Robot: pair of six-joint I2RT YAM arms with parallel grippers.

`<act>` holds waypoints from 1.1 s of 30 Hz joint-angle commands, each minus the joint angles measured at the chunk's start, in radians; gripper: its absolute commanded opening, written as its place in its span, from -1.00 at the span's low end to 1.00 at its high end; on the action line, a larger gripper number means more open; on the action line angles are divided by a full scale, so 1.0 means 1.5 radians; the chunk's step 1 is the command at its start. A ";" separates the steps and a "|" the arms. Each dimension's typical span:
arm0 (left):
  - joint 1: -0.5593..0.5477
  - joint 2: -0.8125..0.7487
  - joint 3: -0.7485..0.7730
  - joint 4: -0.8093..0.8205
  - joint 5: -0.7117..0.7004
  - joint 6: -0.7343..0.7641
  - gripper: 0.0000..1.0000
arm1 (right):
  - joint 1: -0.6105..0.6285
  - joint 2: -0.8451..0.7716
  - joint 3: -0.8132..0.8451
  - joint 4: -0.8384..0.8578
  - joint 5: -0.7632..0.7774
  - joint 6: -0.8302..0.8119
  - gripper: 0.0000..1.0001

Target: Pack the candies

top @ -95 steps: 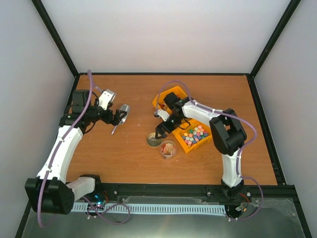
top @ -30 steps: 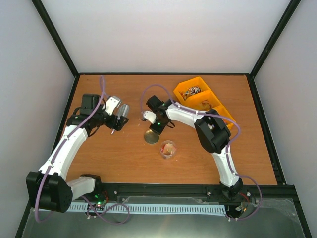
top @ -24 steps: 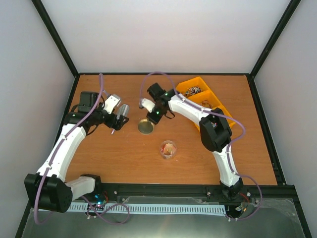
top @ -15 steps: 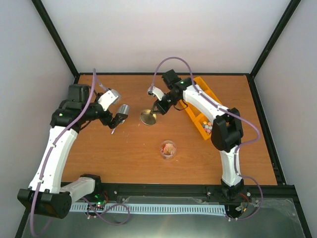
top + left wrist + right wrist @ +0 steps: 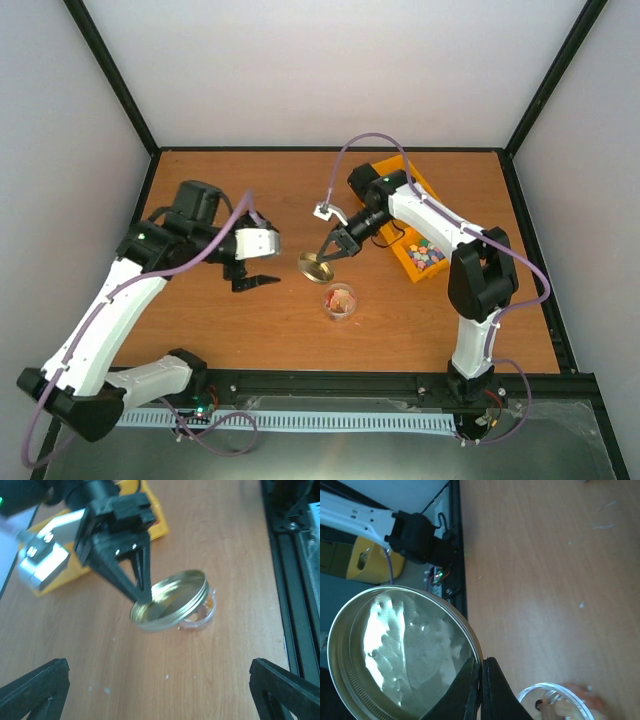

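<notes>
The candies point(image 5: 341, 297) are small reddish-orange pieces in a small clear jar point(image 5: 340, 302) at the table's middle. My right gripper point(image 5: 331, 251) is shut on the rim of a gold metal lid point(image 5: 317, 266), holding it tilted just up-left of the jar. In the right wrist view the fingers pinch the lid point(image 5: 400, 655) above the jar point(image 5: 555, 703). My left gripper point(image 5: 257, 281) is open and empty to the left of the jar. In its wrist view point(image 5: 160, 700) it faces the lid point(image 5: 170, 607) and the jar point(image 5: 202, 619). No scoop shows.
A yellow compartment tray point(image 5: 412, 262) holding colourful candies point(image 5: 428, 252) lies right of the jar, partly under the right arm. It also shows in the left wrist view point(image 5: 50, 582). The black frame rail point(image 5: 287, 580) runs along the near table edge.
My right gripper lifted the gold lid off the table, carried it round and now holds it beside the jar. My left arm swung right toward the jar; the scoop it held no longer shows.
</notes>
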State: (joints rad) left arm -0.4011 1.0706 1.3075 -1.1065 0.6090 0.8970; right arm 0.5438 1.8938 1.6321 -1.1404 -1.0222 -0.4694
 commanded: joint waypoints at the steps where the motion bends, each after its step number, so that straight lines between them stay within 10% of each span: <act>1: -0.076 0.055 0.023 0.064 -0.013 0.035 1.00 | -0.014 -0.023 -0.027 -0.082 -0.071 -0.091 -0.94; 14: -0.170 0.155 -0.002 0.190 0.014 0.091 0.75 | -0.080 -0.035 -0.083 -0.103 -0.130 -0.116 -0.95; 33: -0.222 0.163 -0.055 0.255 -0.022 0.057 -0.37 | -0.069 -0.039 -0.078 -0.133 -0.139 -0.141 -0.93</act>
State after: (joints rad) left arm -0.7250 1.3365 1.2411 -0.7521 0.5850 1.0168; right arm 0.4301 1.8774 1.5158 -1.3224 -1.1976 -0.6533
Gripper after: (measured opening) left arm 0.348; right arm 0.037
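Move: About 9 cm to the left hand's right, 1 cm ahead and 9 cm below, the lid waits, gripped by its rim in the shut right fingers; its middle lies some 3 cm back and 2 cm left of the right hand. The jar stands roughly 1 cm back and 3 cm right of the right hand, 17 cm down. The tray's star-candy bin is about 12 cm ahead and 21 cm right of it, equally low. Sweeping about 11 cm to the right and sinking some 5 cm, the left hand comes in on the lid from its left, swivelling clockwise by roughly 20 degrees while its wide-open fingers draw together to about a third, one on each side of the rim. The right hand keeps its pinch, shifts right early on and a little back, tilts slightly, then holds the lid nearly still. ##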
